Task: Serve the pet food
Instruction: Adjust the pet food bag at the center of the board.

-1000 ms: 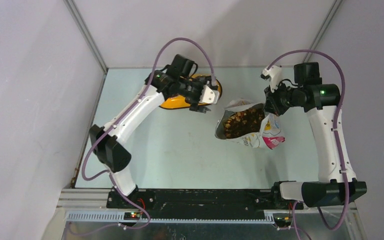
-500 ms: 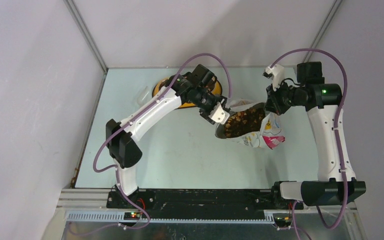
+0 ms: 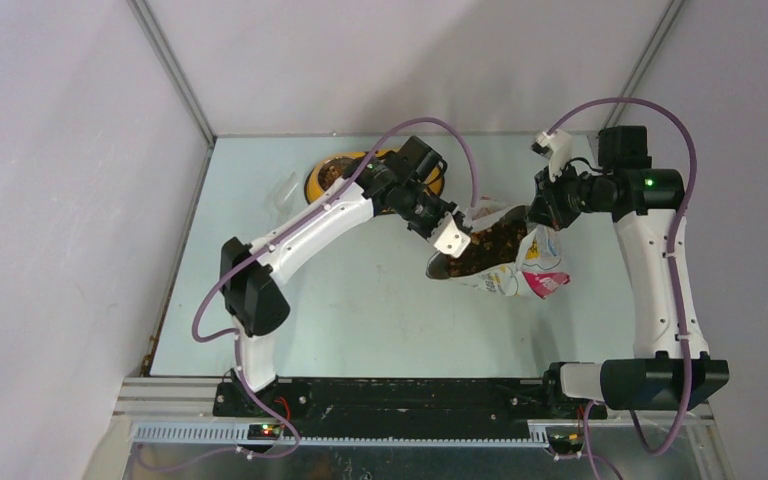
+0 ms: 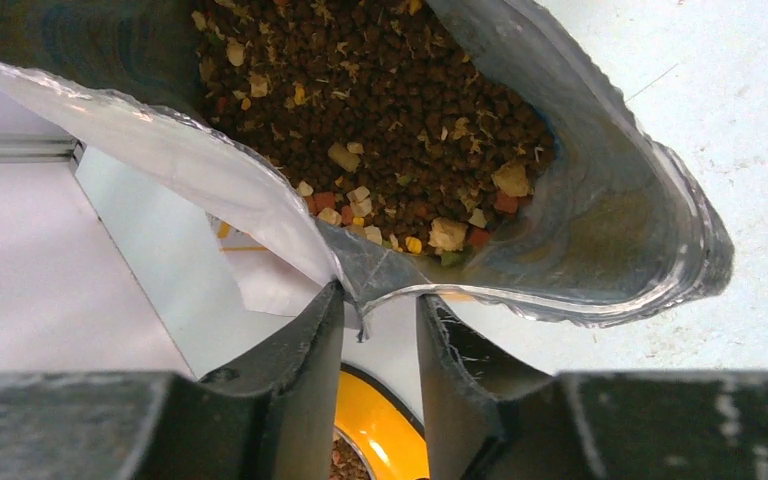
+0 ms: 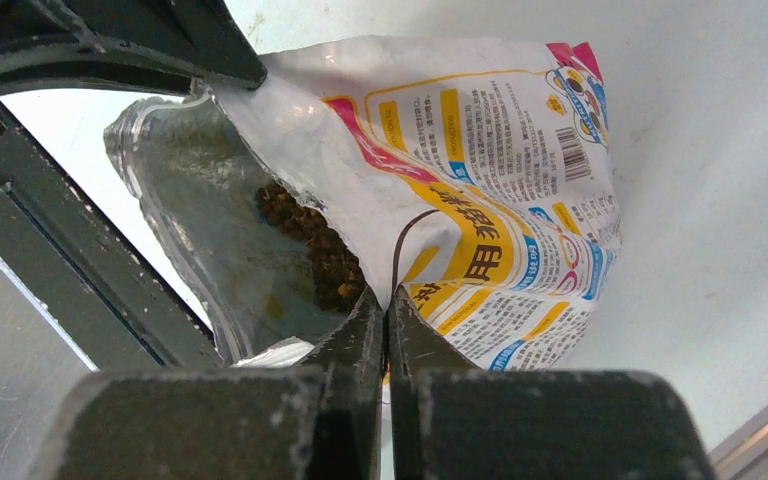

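A crinkly yellow-white foil bag lies open on the table, with brown pet food showing in its mouth. My left gripper is at the back-left rim of that mouth. In the left wrist view its jaws stand a little apart, with a fold of the silver rim dipping between the tips, and kibble lies just beyond. On the far right side, my right gripper is shut on the bag's edge. The right wrist view shows those fingers pinching the printed foil.
The yellow double bowl sits behind the left arm at the back, with some kibble in a cup; its rim shows under the left jaws. A clear plastic scoop lies left of the bowl. Walls stand close on both sides.
My left arm has swung right from over the yellow bowl to the bag's mouth, and its jaws have narrowed around the rim. The right gripper has kept its hold.
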`<move>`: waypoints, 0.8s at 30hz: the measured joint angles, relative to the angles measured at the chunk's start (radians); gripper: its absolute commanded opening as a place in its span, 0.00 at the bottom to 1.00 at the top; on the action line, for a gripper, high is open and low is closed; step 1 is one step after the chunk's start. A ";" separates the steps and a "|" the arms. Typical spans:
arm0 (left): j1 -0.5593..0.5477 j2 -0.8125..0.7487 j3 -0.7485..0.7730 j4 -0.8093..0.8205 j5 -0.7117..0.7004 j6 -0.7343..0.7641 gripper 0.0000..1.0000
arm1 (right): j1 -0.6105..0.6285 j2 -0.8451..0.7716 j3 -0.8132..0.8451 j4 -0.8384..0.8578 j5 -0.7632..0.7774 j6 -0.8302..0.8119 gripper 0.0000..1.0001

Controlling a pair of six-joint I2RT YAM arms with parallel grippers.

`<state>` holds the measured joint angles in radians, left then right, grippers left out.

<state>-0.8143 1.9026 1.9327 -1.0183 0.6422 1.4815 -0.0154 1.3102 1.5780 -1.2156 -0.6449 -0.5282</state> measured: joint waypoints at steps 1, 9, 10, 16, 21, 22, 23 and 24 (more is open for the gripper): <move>-0.004 0.002 0.001 0.005 -0.007 -0.007 0.24 | -0.004 0.000 -0.003 0.002 -0.006 -0.001 0.00; -0.021 0.010 0.009 0.047 -0.056 -0.079 0.00 | -0.018 0.000 -0.012 0.018 -0.022 -0.004 0.00; -0.022 0.010 0.009 0.054 -0.060 -0.096 0.00 | -0.019 0.000 -0.012 0.019 -0.021 -0.004 0.00; -0.013 0.010 0.009 0.165 -0.112 -0.298 0.00 | -0.027 -0.001 -0.010 0.034 -0.013 -0.012 0.53; 0.021 0.051 0.078 0.249 -0.132 -0.492 0.00 | -0.027 -0.033 0.014 0.043 0.000 -0.027 0.95; 0.029 0.065 0.101 0.260 -0.135 -0.523 0.00 | -0.027 -0.045 0.019 0.043 0.010 -0.027 0.98; 0.037 0.082 0.124 0.273 -0.139 -0.557 0.00 | -0.027 -0.055 0.024 0.042 0.020 -0.028 0.99; 0.045 0.100 0.146 0.286 -0.143 -0.594 0.00 | -0.026 -0.068 0.031 0.040 0.032 -0.029 0.99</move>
<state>-0.7689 2.0022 2.0789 -0.7322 0.4995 0.8875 -0.0418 1.2419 1.6085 -1.1751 -0.6132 -0.5575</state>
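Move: The pet food bag's near-left rim corner is already between the left hand's half-open fingertips, about 1 cm to the right of the hand point. The bag's middle lies some 10 cm right of that hand, about level with it fore and aft and 12 cm lower; the yellow bowl is roughly 19 cm ahead, 16 cm left and 20 cm below. The right hand, shut on the opposite rim, has the bag's middle almost straight below, about 18 cm down and 1 cm left. Closing in place first, the left fingers pinch the rim corner, then draw it forward about 8 cm with some 3 cm of lift and a slight shift right, the wrist turning counter-clockwise some 30 degrees. As that pull gets going, the right fingers open wide, let go of their rim and rise about 3 cm. ##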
